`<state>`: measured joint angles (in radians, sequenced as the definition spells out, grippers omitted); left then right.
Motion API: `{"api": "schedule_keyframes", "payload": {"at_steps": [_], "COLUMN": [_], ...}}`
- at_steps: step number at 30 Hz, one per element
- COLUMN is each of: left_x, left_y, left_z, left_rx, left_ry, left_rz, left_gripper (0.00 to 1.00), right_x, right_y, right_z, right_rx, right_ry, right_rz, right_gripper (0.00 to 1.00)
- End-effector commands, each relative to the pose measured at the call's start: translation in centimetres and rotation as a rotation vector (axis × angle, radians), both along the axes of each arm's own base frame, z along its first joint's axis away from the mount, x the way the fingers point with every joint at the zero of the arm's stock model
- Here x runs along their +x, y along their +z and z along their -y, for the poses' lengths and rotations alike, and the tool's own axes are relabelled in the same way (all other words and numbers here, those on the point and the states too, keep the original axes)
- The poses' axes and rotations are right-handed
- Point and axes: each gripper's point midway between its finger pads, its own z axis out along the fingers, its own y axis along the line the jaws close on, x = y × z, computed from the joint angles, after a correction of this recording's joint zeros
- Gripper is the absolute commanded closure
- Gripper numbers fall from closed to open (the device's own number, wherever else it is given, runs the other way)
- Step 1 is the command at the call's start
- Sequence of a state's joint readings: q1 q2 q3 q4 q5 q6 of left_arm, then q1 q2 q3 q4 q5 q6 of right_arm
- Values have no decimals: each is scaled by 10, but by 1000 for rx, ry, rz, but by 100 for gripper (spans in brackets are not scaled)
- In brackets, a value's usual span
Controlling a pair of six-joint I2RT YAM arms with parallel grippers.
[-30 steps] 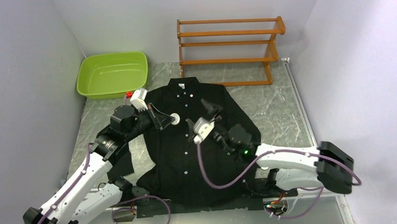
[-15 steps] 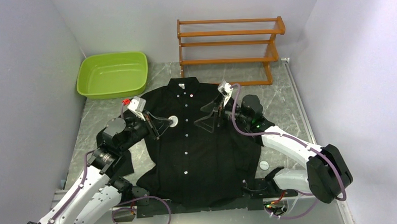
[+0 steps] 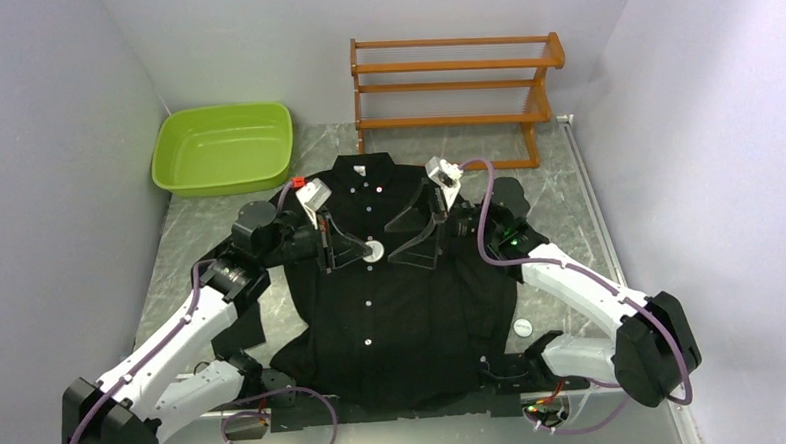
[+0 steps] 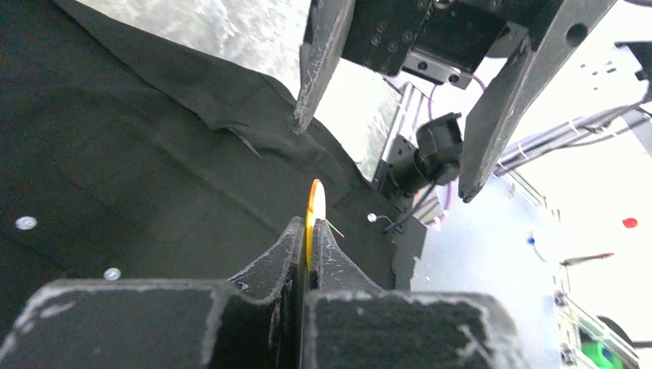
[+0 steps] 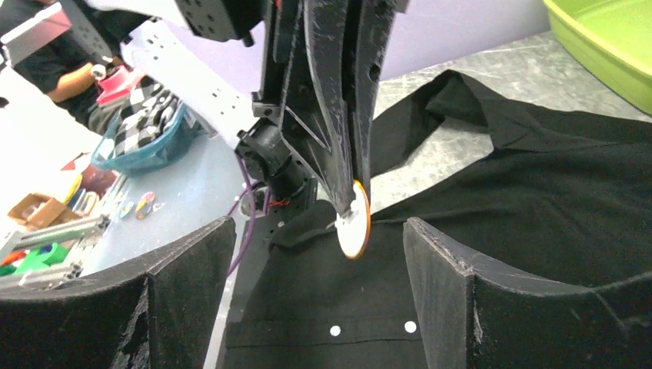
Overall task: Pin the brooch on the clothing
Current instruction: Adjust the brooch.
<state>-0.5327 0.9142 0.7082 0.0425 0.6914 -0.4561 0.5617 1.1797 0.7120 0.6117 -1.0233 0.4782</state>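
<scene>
The clothing [image 3: 393, 302] is a black button-up shirt lying flat on the table, front up. My left gripper [image 3: 363, 251] hangs over its chest, shut on the brooch [image 3: 373, 251], a small round disc with an orange rim. In the left wrist view the brooch [image 4: 315, 201] stands edge-on out of the left gripper [image 4: 307, 227], a thin pin at its side. My right gripper [image 3: 391, 244] faces it from the right and is open. In the right wrist view the brooch [image 5: 355, 224] shows its pale face just ahead of the right gripper [image 5: 317, 231], in line with the gap.
A green basin [image 3: 224, 147] sits at the back left and a wooden rack [image 3: 454, 99] at the back. A small white round thing [image 3: 523, 326] lies on the table right of the shirt hem. Walls close in on both sides.
My left gripper carried the brooch right, from the shirt's left chest to its middle. My right gripper turned nearly in place above the shirt's front and now points at the brooch.
</scene>
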Motion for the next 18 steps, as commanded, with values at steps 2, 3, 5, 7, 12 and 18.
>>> {"api": "schedule_keyframes", "payload": {"at_steps": [2,3,5,7,12,18], "left_x": [-24,-26,-29,-29,-30,-31], "left_y": [22,23,22,22,22,22], "left_z": [17,19,23,25,26,24], "left_rx": [-43,-42,-36,-29,-25,-22], "left_ry": [-186,-198,-208,-209,-201,-188], "left_rz": [64,67,68,68,70,79], "left_gripper": [97,97,97,97,97,97], "right_x": [-8,-8,-7,-7,-6,-13], "right_y": [5,5,0,-4,-19,-19], "right_z": [-1,-3,-5,-6,-8,-5], "right_rx": [-40,-43,-56,-64,-122,-118], "right_ry": [116,128,153,177,226,258], "right_rz": [65,59,36,19,-7,10], "right_gripper": [26,27,31,35,42,37]}}
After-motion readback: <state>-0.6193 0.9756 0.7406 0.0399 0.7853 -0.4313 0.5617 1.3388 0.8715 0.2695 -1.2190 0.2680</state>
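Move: The brooch is still pinched in the left fingertips, about 2 cm to the right of the left hand point and 1 cm ahead. The open right gripper is some 7 cm to the left hand's right, level fore and aft and 2 cm higher; from it the brooch is roughly 5 cm left, 1 cm ahead and 2 cm below. Some 24 cm below the left hand lie the shirt's collar, about 15 cm ahead, and a lower button, 11 cm back, both laterally level. Bring the left gripper, keeping its pinch on the brooch, about 3 cm back and a little less to the right, turning it some 10 degrees clockwise, then hold. Meanwhile sink the right gripper about 3.5 cm, tipping its fingers down and turning it counter-clockwise, and narrow its wide-open fingers to a little over half around the brooch's level, without shutting. ##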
